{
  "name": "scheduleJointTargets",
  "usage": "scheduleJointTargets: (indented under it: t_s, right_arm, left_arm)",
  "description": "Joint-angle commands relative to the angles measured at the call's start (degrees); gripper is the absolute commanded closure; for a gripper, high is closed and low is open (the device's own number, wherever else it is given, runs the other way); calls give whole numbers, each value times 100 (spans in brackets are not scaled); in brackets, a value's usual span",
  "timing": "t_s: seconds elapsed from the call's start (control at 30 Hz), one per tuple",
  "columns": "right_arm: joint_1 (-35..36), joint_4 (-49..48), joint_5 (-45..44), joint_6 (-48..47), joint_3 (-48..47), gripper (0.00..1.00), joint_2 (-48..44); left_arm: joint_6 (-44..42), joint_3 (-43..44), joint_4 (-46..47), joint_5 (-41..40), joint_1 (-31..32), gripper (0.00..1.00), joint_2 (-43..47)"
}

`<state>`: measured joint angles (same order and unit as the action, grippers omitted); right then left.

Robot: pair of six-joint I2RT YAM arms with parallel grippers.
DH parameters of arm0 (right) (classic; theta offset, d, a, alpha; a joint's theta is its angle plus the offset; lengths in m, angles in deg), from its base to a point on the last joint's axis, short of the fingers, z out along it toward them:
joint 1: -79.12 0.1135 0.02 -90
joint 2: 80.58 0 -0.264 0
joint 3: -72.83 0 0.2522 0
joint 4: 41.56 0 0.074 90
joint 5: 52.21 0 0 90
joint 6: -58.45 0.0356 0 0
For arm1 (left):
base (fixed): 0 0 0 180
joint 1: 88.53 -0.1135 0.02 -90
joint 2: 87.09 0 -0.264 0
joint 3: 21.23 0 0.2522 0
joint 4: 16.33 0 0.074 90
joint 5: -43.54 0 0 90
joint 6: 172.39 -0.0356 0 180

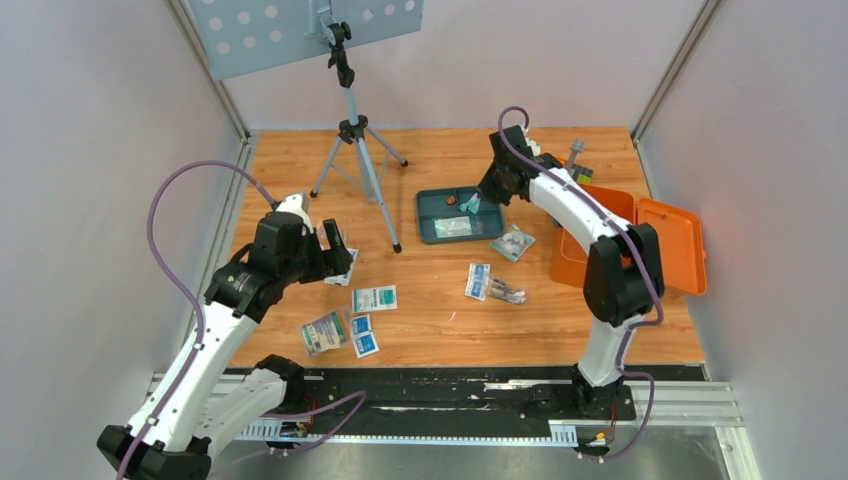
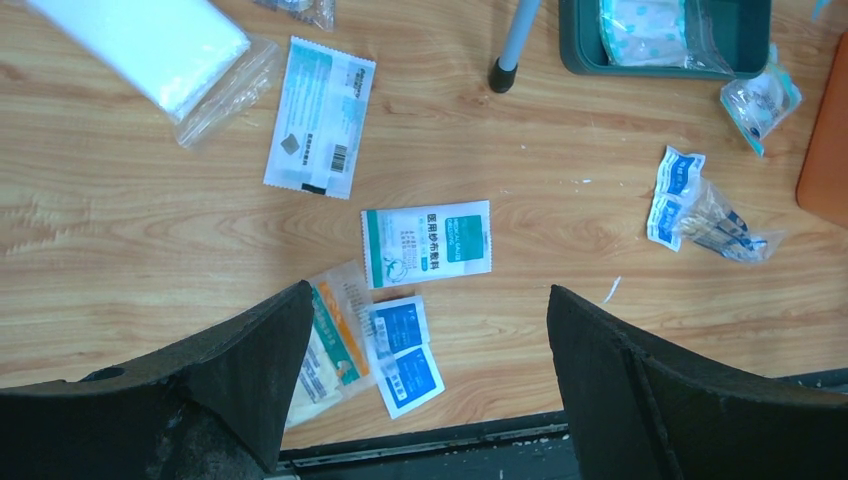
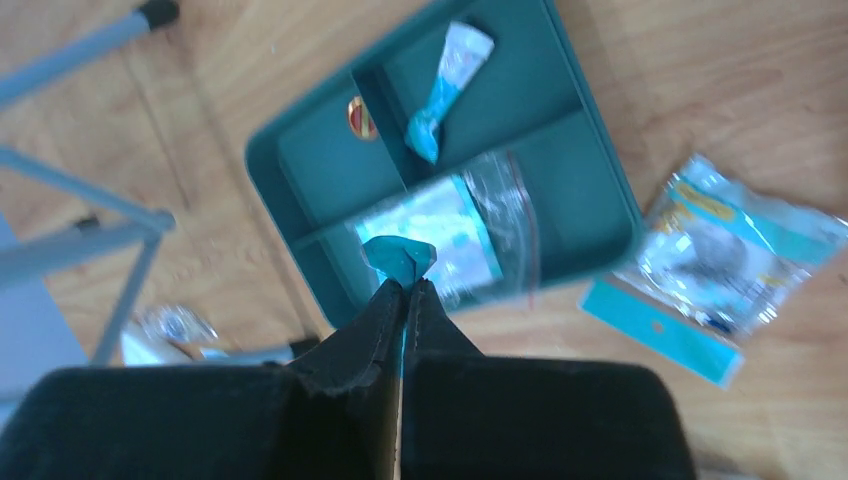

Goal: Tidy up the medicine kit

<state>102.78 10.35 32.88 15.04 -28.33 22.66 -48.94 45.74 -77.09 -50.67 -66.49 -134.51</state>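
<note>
The medicine kit (image 1: 662,238) is an orange box lying open at the right, partly hidden behind my right arm. My right gripper (image 1: 472,206) (image 3: 404,285) hangs over the dark teal divided tray (image 1: 421,215) (image 3: 320,170), shut on a small crumpled teal packet (image 3: 398,254). In the tray lie a clear bag (image 3: 470,225), a teal-and-white tube-like packet (image 3: 447,85) and a small round red piece (image 3: 361,118). My left gripper (image 1: 335,255) (image 2: 430,300) is wide open above loose packets at the left, with nothing between its fingers.
A white-green packet (image 1: 374,298) (image 2: 427,243), blue sachets (image 1: 363,335) (image 2: 408,350) and a striped bag (image 1: 323,332) lie near the front left. A clear bag (image 1: 513,242) (image 3: 730,250) and more sachets (image 1: 490,283) (image 2: 700,215) lie mid-table. A tripod (image 1: 365,160) stands behind.
</note>
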Motion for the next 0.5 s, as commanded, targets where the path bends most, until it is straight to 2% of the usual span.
scheduleJointTargets:
  t_s: [0.0,0.23,0.47]
  right_arm:
    - [-110,-282,-338,1167,-810,100,740]
    - [-227,-331,-671,2407,-1126,100,1398]
    - [-327,-370,-636,2933,-1347,100,1851]
  left_arm:
    - [-87,263,-12,-132,-25,5,59]
    - [-83,239,-107,-209,-25,5,156]
    - [-125,264,-153,-240,-25,5,158]
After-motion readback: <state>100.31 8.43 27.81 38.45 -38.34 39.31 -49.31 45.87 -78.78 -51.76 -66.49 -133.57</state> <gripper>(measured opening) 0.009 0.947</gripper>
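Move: The right gripper already holds a teal stick pack. The medicine tray's far right compartment, where another stick pack lies, is about 8 cm ahead of the right hand, level sideways and some 12 cm below. At that height, the red item lies about 8 cm ahead and 7 cm left, the gauze packet level and 6 cm left, the clear bag 4 cm back and 9 cm right. That compartment lies roughly 26 cm ahead, 31 cm right and 18 cm below the left hand. Carry the held stick pack on over the tray towards its far right compartment with the right gripper: forward about 7 cm, quickly at first and then easing, while sinking some 6 cm. Turn the wrist clockwise about 25 degrees on the way and keep the fingers shut on the pack. ##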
